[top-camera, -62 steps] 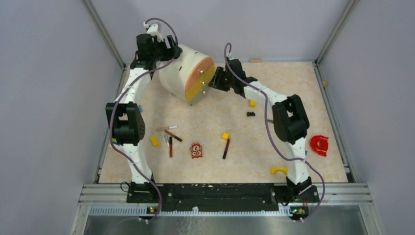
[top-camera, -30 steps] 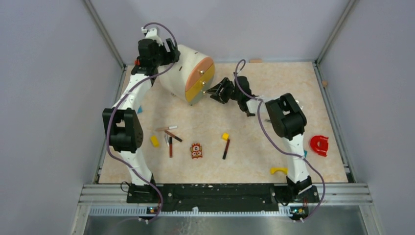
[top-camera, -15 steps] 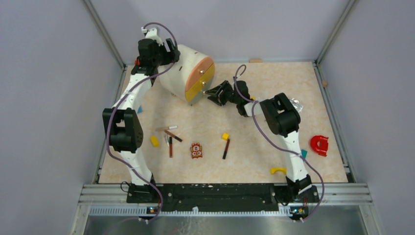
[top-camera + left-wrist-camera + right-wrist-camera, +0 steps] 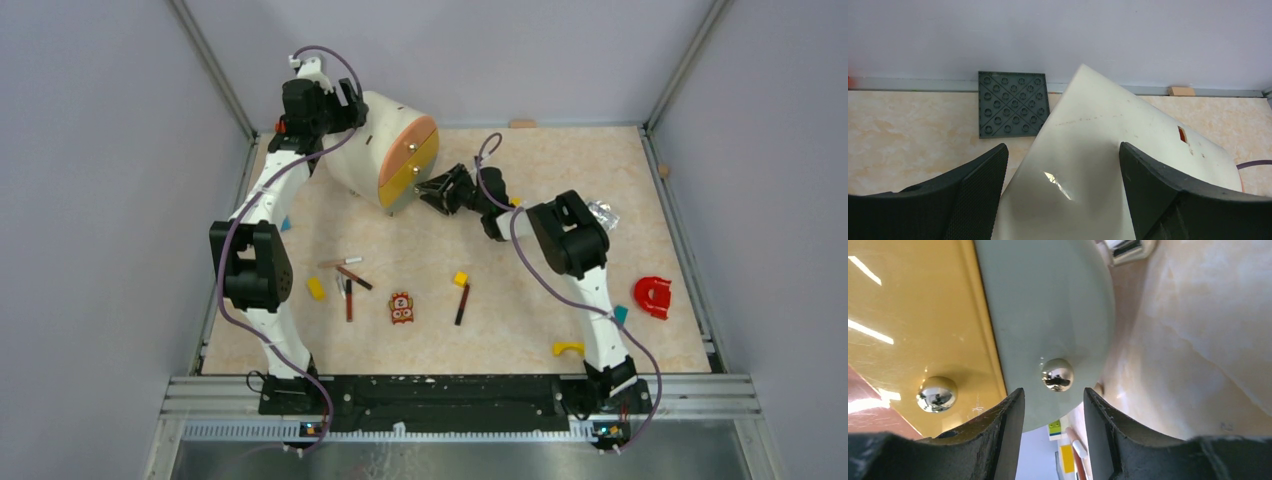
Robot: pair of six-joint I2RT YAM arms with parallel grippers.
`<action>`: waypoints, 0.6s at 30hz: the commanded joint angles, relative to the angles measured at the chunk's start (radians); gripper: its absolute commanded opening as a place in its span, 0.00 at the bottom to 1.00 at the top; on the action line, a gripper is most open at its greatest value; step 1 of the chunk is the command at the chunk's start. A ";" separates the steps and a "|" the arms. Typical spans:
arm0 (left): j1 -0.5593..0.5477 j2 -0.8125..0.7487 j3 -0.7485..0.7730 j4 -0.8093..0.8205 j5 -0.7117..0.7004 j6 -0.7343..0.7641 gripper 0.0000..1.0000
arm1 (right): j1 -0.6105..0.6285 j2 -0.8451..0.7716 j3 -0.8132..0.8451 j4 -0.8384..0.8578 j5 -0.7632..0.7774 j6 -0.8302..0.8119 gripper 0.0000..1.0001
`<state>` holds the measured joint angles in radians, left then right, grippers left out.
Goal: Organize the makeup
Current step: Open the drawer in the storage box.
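The makeup in view is several thin sticks lying loose on the table: a crossed group (image 4: 346, 272) with one more (image 4: 348, 299) left of centre, and a brown one (image 4: 462, 303) right of it. A white drawer box (image 4: 362, 150) stands at the back left with peach, yellow and grey-green fronts. My left gripper (image 4: 330, 105) is open across its white back (image 4: 1088, 150), a pad on each side. My right gripper (image 4: 1053, 396) is open at the grey-green drawer (image 4: 1048, 315), its silver knob (image 4: 1057, 375) just ahead of the fingertips, untouched.
An orange-red toy figure (image 4: 402, 307), yellow blocks (image 4: 316, 288) (image 4: 460, 279), a yellow arch (image 4: 570, 349) and a red piece (image 4: 652, 296) lie about the table. A grey studded plate (image 4: 1013, 104) lies behind the box. Walls close three sides.
My right gripper has dropped and slid left, from the yellow drawer level to the lowest drawer's knob, its elbow swinging left. The left arm has stayed put over the last second.
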<state>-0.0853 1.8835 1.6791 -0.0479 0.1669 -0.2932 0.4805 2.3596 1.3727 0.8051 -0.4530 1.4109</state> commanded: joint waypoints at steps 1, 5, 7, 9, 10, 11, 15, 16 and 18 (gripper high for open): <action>-0.022 -0.013 -0.024 -0.093 0.035 0.006 0.86 | 0.017 0.028 0.057 0.086 0.006 0.011 0.46; -0.022 -0.012 -0.024 -0.093 0.034 0.006 0.86 | 0.017 0.055 0.081 0.097 0.002 0.031 0.44; -0.022 -0.012 -0.024 -0.092 0.036 0.006 0.86 | 0.018 0.067 0.095 0.099 -0.001 0.037 0.41; -0.022 -0.011 -0.023 -0.092 0.036 0.005 0.86 | 0.018 0.074 0.102 0.102 -0.004 0.042 0.38; -0.022 -0.011 -0.025 -0.092 0.038 0.005 0.86 | 0.018 0.076 0.103 0.103 -0.004 0.043 0.37; -0.022 -0.011 -0.024 -0.092 0.039 0.005 0.86 | 0.018 0.076 0.104 0.103 -0.004 0.044 0.35; -0.024 -0.011 -0.025 -0.092 0.036 0.005 0.86 | 0.018 0.066 0.087 0.115 0.000 0.040 0.22; -0.024 -0.011 -0.025 -0.092 0.035 0.005 0.86 | 0.019 0.058 0.076 0.119 0.004 0.034 0.19; -0.024 -0.013 -0.025 -0.092 0.034 0.006 0.86 | 0.018 0.035 0.048 0.120 0.016 0.016 0.16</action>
<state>-0.0856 1.8835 1.6791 -0.0475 0.1665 -0.2932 0.4873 2.4290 1.4345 0.8688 -0.4545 1.4502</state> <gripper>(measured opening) 0.856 0.211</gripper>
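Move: The silver knob of the storage box's bottom, grey drawer lies just in front of the right gripper, about 2 cm ahead and 2 cm to its left, at its height. The yellow drawer's knob stands some 7 cm straight above that knob; the box's body lies about 6 cm ahead and 10 cm left of the right hand, its middle some 5 cm higher. From the left hand the grey drawer's knob is about 8 cm back, 14 cm right and 19 cm down. Ease the right gripper the last 1.5 cm forward and left onto the grey bottom drawer's knob, bobbing up about 1 cm and back down to its starting height on the way. As it arrives, close the half-open fingers and pinch the knob from both sides with the fingertips, the wrist all but unturned. Keep the left hand still at the rear top of the box. ##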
